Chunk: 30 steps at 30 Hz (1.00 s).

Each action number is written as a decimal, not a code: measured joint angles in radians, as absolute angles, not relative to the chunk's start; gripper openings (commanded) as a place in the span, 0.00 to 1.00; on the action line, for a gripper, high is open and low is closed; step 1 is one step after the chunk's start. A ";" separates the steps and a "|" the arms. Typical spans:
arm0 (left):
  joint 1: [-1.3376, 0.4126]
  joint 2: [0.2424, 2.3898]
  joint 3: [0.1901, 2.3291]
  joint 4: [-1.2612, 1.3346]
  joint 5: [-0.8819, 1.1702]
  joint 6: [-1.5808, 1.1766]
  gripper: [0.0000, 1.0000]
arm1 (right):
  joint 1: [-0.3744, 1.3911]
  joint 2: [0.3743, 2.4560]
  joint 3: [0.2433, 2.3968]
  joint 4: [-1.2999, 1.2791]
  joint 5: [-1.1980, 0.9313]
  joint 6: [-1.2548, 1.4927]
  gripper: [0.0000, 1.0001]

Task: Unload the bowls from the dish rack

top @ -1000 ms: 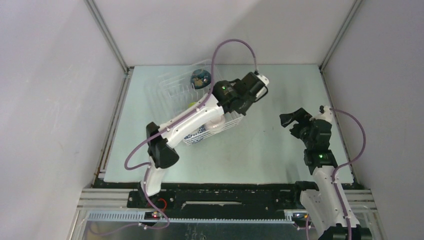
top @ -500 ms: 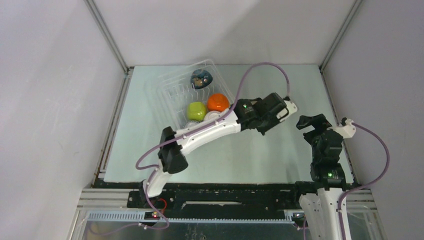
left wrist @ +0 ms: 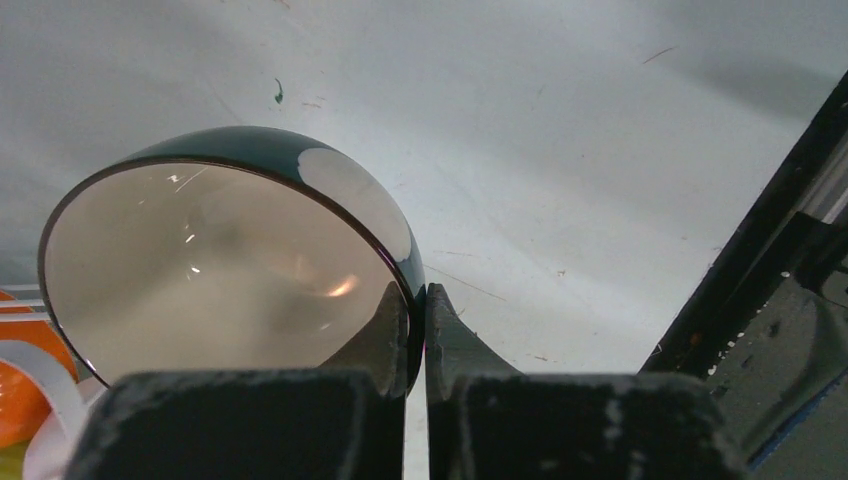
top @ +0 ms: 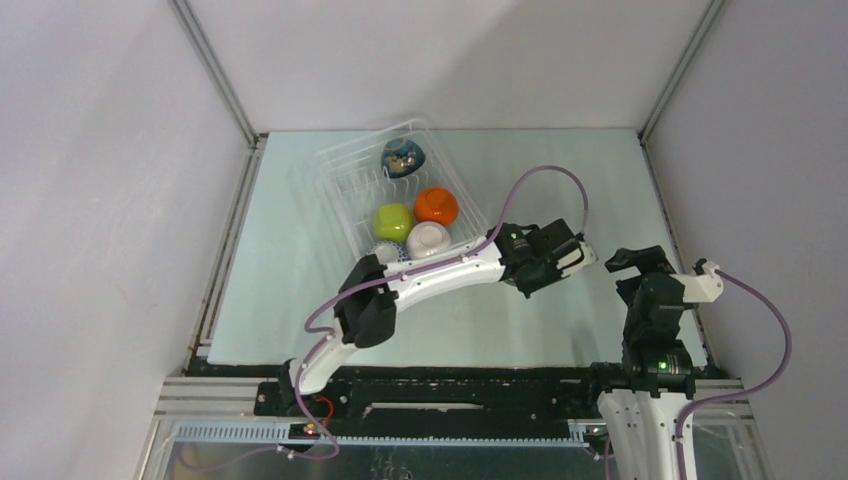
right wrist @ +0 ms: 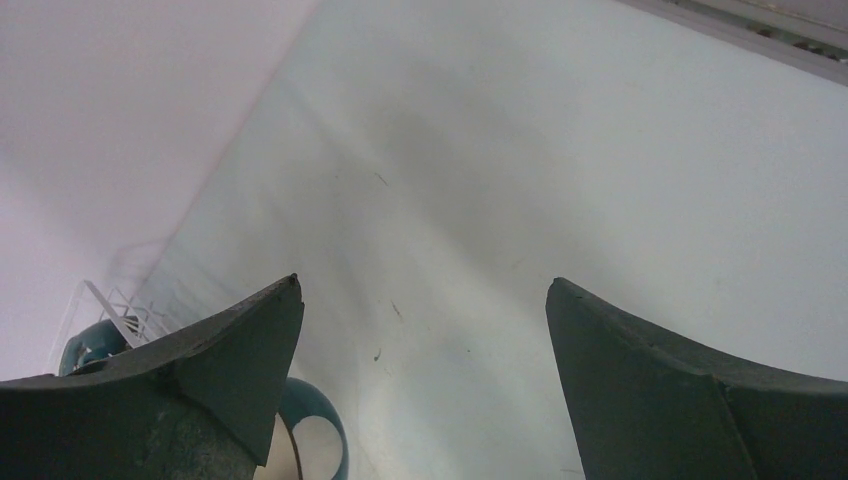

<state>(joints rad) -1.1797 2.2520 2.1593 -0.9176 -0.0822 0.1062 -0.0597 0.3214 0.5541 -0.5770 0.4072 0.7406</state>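
My left gripper [left wrist: 418, 300] is shut on the rim of a teal-and-white bowl [left wrist: 230, 260] with a cream inside, one finger inside the rim and one outside. In the top view this gripper [top: 560, 262] hangs over the table to the right of the dish rack [top: 340, 160]. The white wire rack holds a dark patterned bowl [top: 403, 157], an orange bowl [top: 436, 205], a lime green bowl [top: 393, 221], a white bowl [top: 428, 238] and a blue-and-white one [top: 385, 253]. My right gripper [top: 625, 262] stands open and empty just right of the left one. The held bowl [right wrist: 318, 430] shows low in the right wrist view, beside the right gripper [right wrist: 420, 285].
The black frame rail [left wrist: 770, 260] at the table's edge lies close on the right in the left wrist view. Grey walls enclose the table on three sides. Bare table [top: 520, 180] spreads right of the rack.
The left arm has swung from above the rack toward the near right, carrying the teal-and-white bowl. The right arm has drawn back toward the near right.
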 measured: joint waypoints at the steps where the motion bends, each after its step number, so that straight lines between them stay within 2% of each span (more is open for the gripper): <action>1: -1.179 2.254 2.146 -0.913 -0.083 0.106 0.00 | -0.060 0.321 0.554 -0.585 0.411 0.744 1.00; 12: -1.178 2.288 2.056 -0.851 -0.067 0.102 0.00 | -0.060 0.327 0.554 -0.669 0.476 0.803 0.99; 17: -1.178 2.302 2.037 -0.843 -0.078 0.087 0.05 | -0.060 0.308 0.554 -0.707 0.511 0.841 0.99; 23: -1.178 2.311 2.036 -0.836 -0.104 0.081 0.17 | -0.060 0.292 0.554 -0.722 0.520 0.852 0.99; 28: -1.178 2.312 2.036 -0.831 -0.130 0.078 0.41 | -0.060 0.296 0.554 -0.723 0.519 0.855 0.99; 30: -1.178 2.312 2.036 -0.829 -0.136 0.080 0.46 | -0.060 0.300 0.554 -0.722 0.518 0.855 0.99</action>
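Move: The teal bowl, rim pinched in the left fingers, has its middle about 4 cm ahead of the left hand, 3 cm left and 3 cm below; its bare table spot is directly beneath, some 12 cm below the hand. The white bowl in the rack stands roughly 10 cm ahead and 22 cm left, the orange bowl 19 cm ahead and 21 cm left. From the right hand the held bowl lies around 25 cm left, 4 cm ahead and 11 cm lower. The teal bowl is lowered almost straight down onto bare table, the left hand sinking about 6 cm and drifting barely to its left. The left hand then stays low while its fingers open a bit over a third, one inside the rim and one outside, letting go. The empty right hand, wide open, backs off some 3 cm, also sinking and easing right. ##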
